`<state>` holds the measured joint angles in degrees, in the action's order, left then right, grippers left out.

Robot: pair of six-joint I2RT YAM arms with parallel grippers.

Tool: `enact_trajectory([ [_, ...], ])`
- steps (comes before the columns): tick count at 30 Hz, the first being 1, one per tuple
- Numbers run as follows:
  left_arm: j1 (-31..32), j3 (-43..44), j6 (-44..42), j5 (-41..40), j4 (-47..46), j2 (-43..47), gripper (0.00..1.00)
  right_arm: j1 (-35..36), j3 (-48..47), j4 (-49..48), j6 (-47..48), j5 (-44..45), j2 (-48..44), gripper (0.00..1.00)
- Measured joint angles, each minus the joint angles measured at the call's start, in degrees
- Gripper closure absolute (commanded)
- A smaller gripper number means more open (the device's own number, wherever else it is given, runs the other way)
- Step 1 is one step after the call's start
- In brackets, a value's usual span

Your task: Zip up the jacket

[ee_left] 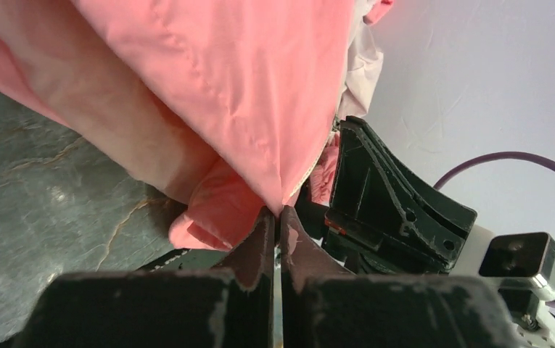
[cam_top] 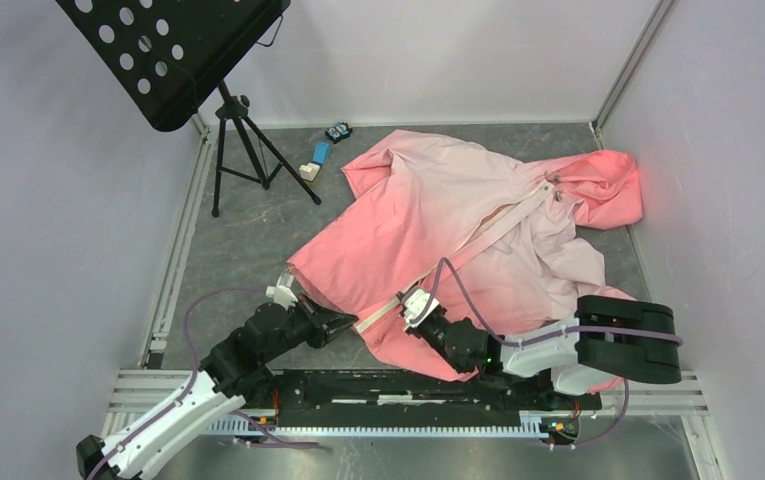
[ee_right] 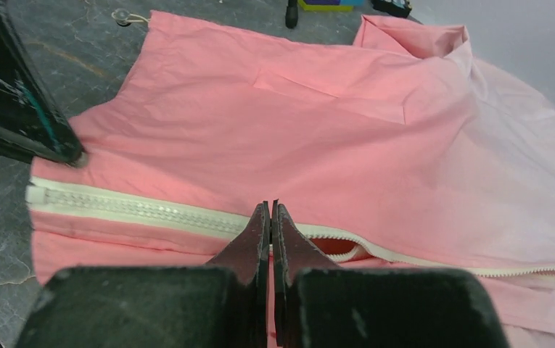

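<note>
The pink jacket (cam_top: 458,215) lies spread on the grey table, hood at the back right. Its cream zipper strip (cam_top: 503,225) runs diagonally down to the near hem. My left gripper (cam_top: 346,322) is shut on the jacket's bottom hem beside the zipper's end; the left wrist view shows pink fabric (ee_left: 245,109) pinched at its tips (ee_left: 278,214). My right gripper (cam_top: 413,305) is shut on the zipper (ee_right: 136,210). Its tips (ee_right: 270,206) meet where the closed teeth end. The teeth are joined to the left and parted to the right. The pull itself is hidden between the pads.
A black perforated music stand (cam_top: 173,50) on a tripod (cam_top: 243,150) stands at the back left. Small blue and white blocks (cam_top: 316,160) and a black item (cam_top: 338,131) lie near the back wall. Walls enclose the table on the left, back and right.
</note>
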<state>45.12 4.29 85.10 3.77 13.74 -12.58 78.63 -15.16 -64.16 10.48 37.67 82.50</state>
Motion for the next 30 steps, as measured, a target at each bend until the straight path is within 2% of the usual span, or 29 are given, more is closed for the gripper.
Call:
enact_trajectory([
  [4,0.1,4.9,-1.7,-4.7,11.4,3.5,0.98,-2.0,-1.2,7.9,-3.3,-0.5,-2.8,1.0],
  [8,0.3,13.0,-3.1,-12.8,24.6,3.8,0.98,-7.8,-6.1,19.0,-6.6,-3.0,-4.3,1.0],
  [12,0.4,18.6,-3.1,-20.8,33.0,3.9,0.98,-12.7,-6.6,24.3,-7.2,-5.6,-8.2,1.0],
  [17,0.4,18.9,-3.1,-24.8,35.6,3.9,0.98,-19.5,-5.0,30.0,-2.9,-8.8,-15.7,1.0],
  [24,0.3,17.2,-3.5,-28.8,38.8,2.9,0.98,-39.3,-7.0,42.4,6.2,-8.1,-19.9,1.0],
  [27,0.3,15.8,-4.2,-28.8,38.2,3.7,0.98,-46.5,-8.4,45.8,9.2,-11.9,-19.9,1.0],
  [28,0.3,15.1,-5.2,-28.2,36.9,3.9,0.93,-47.9,-9.1,47.0,9.4,-13.7,-19.9,1.0],
  [30,0.3,13.4,-7.8,-25.3,32.0,3.9,0.67,-49.3,-11.0,49.1,8.8,-18.6,-20.2,1.0],
])
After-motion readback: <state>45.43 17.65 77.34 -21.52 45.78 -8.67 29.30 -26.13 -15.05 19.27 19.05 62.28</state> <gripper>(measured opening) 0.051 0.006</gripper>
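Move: The right hand keeps hold of the zip slider; the zip's collar end lies roughly 34 cm ahead and 45 cm to the right, a few centimetres lower. The open gap in the zip is some 22 cm ahead and 25 right of this hand, and the zip's bottom end 8 cm back and 12 left. From the left hand, pinching the hem at that bottom end, the slider is about 12 cm right and 6 ahead. Keeping its fingers shut on the slider, the right hand drags it right and forward along the zip towards the collar, about 25 cm at almost level height, speeding up midway while the wrist turns some 30 degrees clockwise. The left hand pulls about 10 cm to the left, rising then sinking again and rolling its left side up, and its pinch on the hem ends. ##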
